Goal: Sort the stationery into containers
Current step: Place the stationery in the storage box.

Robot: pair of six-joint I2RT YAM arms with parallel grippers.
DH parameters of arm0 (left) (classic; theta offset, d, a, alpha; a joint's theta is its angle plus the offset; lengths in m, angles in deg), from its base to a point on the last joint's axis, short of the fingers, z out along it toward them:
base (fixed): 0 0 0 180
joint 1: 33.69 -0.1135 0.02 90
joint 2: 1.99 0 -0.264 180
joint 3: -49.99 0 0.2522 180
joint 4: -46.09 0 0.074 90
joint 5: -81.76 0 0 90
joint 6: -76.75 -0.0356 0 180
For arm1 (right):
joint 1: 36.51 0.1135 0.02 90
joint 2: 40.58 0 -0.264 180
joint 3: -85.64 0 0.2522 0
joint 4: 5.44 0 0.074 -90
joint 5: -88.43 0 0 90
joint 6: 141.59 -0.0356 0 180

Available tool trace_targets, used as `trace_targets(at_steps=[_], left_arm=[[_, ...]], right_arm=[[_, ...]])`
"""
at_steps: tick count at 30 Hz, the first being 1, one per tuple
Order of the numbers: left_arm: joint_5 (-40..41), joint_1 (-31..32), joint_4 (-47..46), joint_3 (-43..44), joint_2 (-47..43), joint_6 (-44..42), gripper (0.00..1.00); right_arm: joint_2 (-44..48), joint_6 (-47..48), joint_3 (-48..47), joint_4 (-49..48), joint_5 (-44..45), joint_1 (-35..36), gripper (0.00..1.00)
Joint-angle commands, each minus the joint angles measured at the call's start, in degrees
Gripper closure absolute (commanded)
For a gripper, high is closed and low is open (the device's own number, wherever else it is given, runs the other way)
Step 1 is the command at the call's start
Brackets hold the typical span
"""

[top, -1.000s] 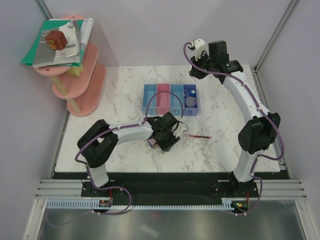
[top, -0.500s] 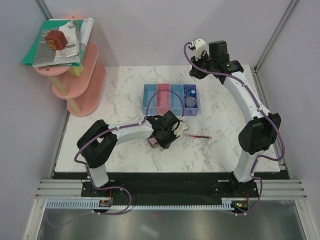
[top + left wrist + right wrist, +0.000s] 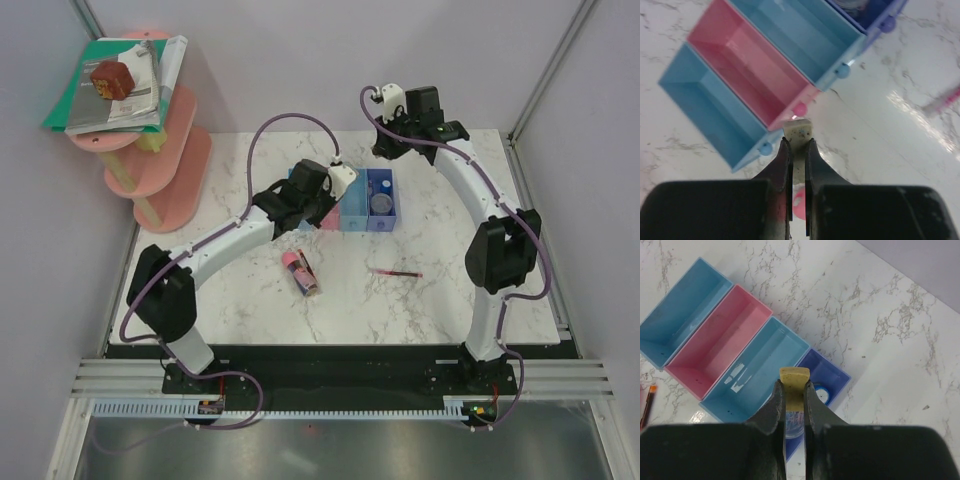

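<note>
The four joined trays (image 3: 355, 214) stand mid-table: light blue (image 3: 705, 105), pink (image 3: 745, 65), light blue (image 3: 800, 30), darker blue (image 3: 875, 10). My left gripper (image 3: 303, 203) (image 3: 798, 142) is shut, above the near end of the pink tray. My right gripper (image 3: 388, 150) (image 3: 794, 385) is shut on a tan block (image 3: 794, 377), above the darker blue tray (image 3: 827, 371). That tray holds a clear roll (image 3: 794, 422) and a blue-capped cylinder (image 3: 821, 396). The pink-capped tube (image 3: 300, 272) and red pen (image 3: 396, 272) lie on the table.
A tiered pink round shelf (image 3: 170, 160) stands at the far left with stacked books and papers (image 3: 130, 105) and a brown block (image 3: 112, 78) on top. Frame posts rise at the table's back corners.
My left arm rose from beside the pink-capped tube and swung up to the trays. The tube now lies uncovered. My right gripper shifted slightly left.
</note>
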Motion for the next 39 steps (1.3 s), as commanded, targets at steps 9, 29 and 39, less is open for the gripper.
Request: trace_targets(at_steps=[9,29,39], left_arm=[[4.0,-11.1,-15.7,9.2,7.9,-6.3,0.98],[3.4,-16.4,-25.9,7.9,18.5,-3.3,0.93],[3.3,-17.4,-28.3,4.6,17.6,-3.5,0.41]], right_arm=[[-5.1,-5.6,-4.7,-6.1,-3.7,1.1,1.00],[-9.7,-9.9,-7.5,-8.8,-6.8,6.0,1.00],[-11.8,-10.5,-9.1,-9.4,-5.7,7.7,1.00]])
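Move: The left gripper holds the pale block; the left-hand blue compartment of the storage box lies about 12 cm ahead, 7 cm to its left and 13 cm below. From the same gripper, the pink compartment is 12 cm ahead and 1 cm right, the pink-capped bottle some 8 cm back and 6 cm left. The right gripper holds the yellow block; from it the left-hand blue compartment is roughly 21 cm left, 3 cm back and 19 cm below, the pink one about 13 cm left and 3 cm back. Swing the left gripper about 17 cm forward and 9 cm left over the far half of the left-hand blue compartment, turning counter-clockwise and tipping the fingers up slightly; sink late, then open the fingers and let go of the pale block. Meanwhile ease the right gripper down a little and carry the still-gripped yellow block some 9 cm left, towards that compartment. ##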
